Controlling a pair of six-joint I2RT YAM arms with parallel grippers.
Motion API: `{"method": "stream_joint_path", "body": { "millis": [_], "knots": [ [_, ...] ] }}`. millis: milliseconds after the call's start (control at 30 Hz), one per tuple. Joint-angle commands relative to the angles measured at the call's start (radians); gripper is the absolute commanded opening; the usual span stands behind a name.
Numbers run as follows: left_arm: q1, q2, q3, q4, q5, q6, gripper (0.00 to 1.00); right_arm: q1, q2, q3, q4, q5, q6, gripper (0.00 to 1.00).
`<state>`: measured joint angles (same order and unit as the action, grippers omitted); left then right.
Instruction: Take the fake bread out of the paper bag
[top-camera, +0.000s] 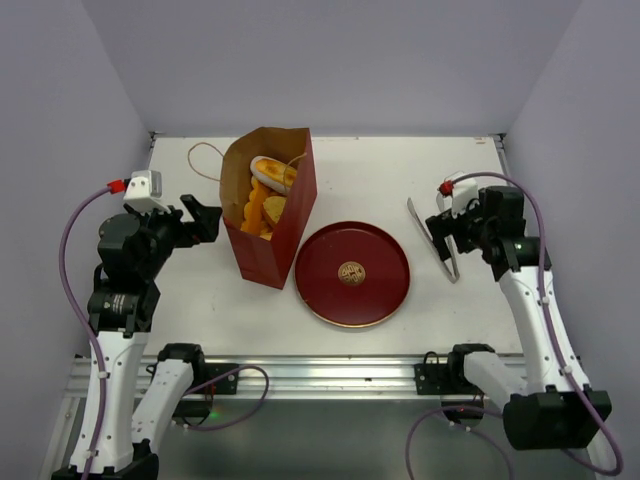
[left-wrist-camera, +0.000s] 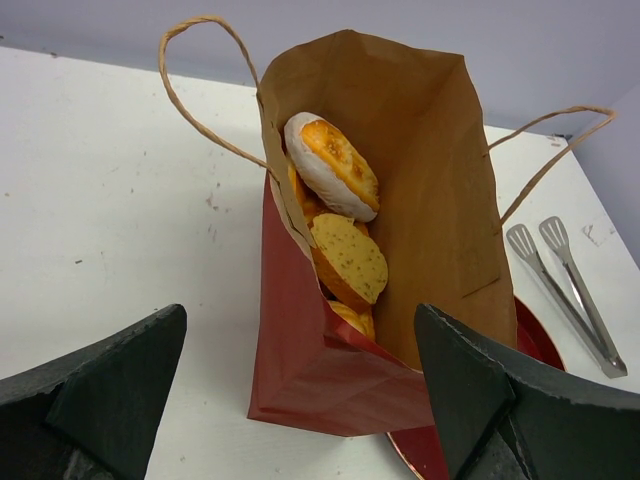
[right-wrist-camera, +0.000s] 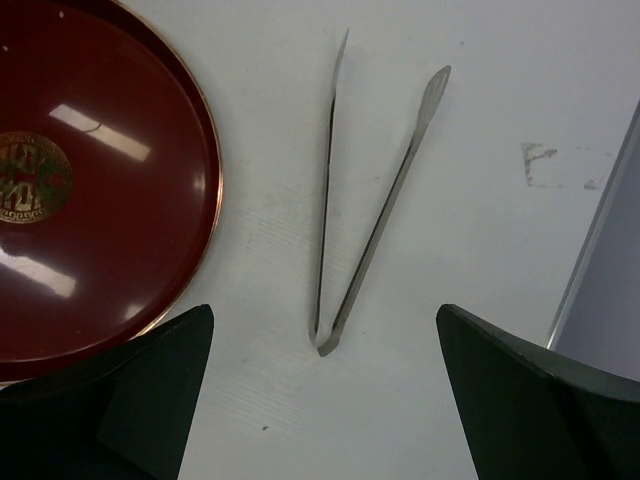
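The paper bag stands upright left of centre, dark red outside and brown inside, with its mouth wide. Several pieces of fake bread are stacked inside it. In the left wrist view a white-edged orange slice lies on top, with a speckled tan slice under it. My left gripper hovers just left of the bag, open and empty, and the bag sits between and beyond its fingers. My right gripper is open and empty at the right of the table, over the hinge end of metal tongs.
A round dark-red plate with a gold centre lies right of the bag, touching its base. The tongs lie flat between the plate and the table's right edge. The bag's cord handles stick out to either side. Grey walls enclose the table.
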<state>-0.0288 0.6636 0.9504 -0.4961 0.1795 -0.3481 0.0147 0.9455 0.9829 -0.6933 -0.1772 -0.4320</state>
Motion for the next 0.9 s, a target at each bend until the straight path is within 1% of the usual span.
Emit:
{"method": "stream_joint_path", "body": {
  "millis": [0,67,100,233,400,467,533,567,600,767,867],
  "knots": [
    [-0.003,-0.009,0.008,0.014,0.011,0.02,1.0,-0.002,0.122,0.051,-0.118,-0.051,-0.013,0.99],
    [-0.005,-0.012,0.001,0.016,0.002,0.037,1.0,-0.002,0.171,0.042,-0.114,-0.059,0.001,0.99],
    [-0.005,-0.012,-0.004,0.019,0.002,0.043,1.0,-0.004,0.221,0.04,-0.112,-0.05,0.01,0.99],
    [-0.005,-0.019,-0.007,0.025,0.0,0.064,1.0,-0.005,0.326,0.034,-0.092,-0.004,0.009,0.99],
    [-0.005,-0.035,-0.03,0.044,0.0,0.077,1.0,-0.01,0.423,0.016,0.003,0.05,-0.036,0.99],
    [-0.005,-0.038,-0.042,0.05,0.003,0.078,1.0,-0.056,0.479,0.023,0.029,0.048,-0.062,0.99],
    [-0.005,-0.041,-0.048,0.054,0.006,0.08,1.0,-0.079,0.51,0.033,0.054,0.044,-0.07,0.99],
    [-0.005,-0.044,-0.053,0.056,0.006,0.078,1.0,-0.085,0.542,0.036,0.069,0.018,-0.082,0.98],
    [-0.005,-0.045,-0.055,0.059,0.009,0.08,1.0,-0.088,0.558,0.045,0.071,0.002,-0.092,0.95],
    [-0.005,-0.048,-0.065,0.068,0.017,0.078,1.0,-0.088,0.636,0.049,0.168,-0.016,-0.099,0.94],
    [-0.005,-0.05,-0.068,0.065,0.015,0.078,1.0,-0.088,0.706,0.089,0.192,-0.005,-0.087,0.94]
  ]
}}
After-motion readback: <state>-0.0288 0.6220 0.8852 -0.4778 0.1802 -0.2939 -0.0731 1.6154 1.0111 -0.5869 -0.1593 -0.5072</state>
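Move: Below and ahead of the open right hand lie the metal tongs, their middle about 9 cm forward, 3 cm to the right and some 20 cm down; they form a V with the joined end towards the robot. The red plate is about 15 cm to that hand's left and 1 cm forward at table height; the paper bag stands about 34 cm left and 5 cm forward. From the left hand the tongs are roughly 43 cm right, 11 cm forward and 30 cm down. Sinking about 17 cm towards the tongs, the right hand goes almost straight down at first, then also eases some 4 cm forward and 3 cm right, over the rear part of the V just ahead of its joined end. Meanwhile the fingers tip about 30 degrees more steeply downward and stay wide open; they come close above the metal, but no touch can be seen. ##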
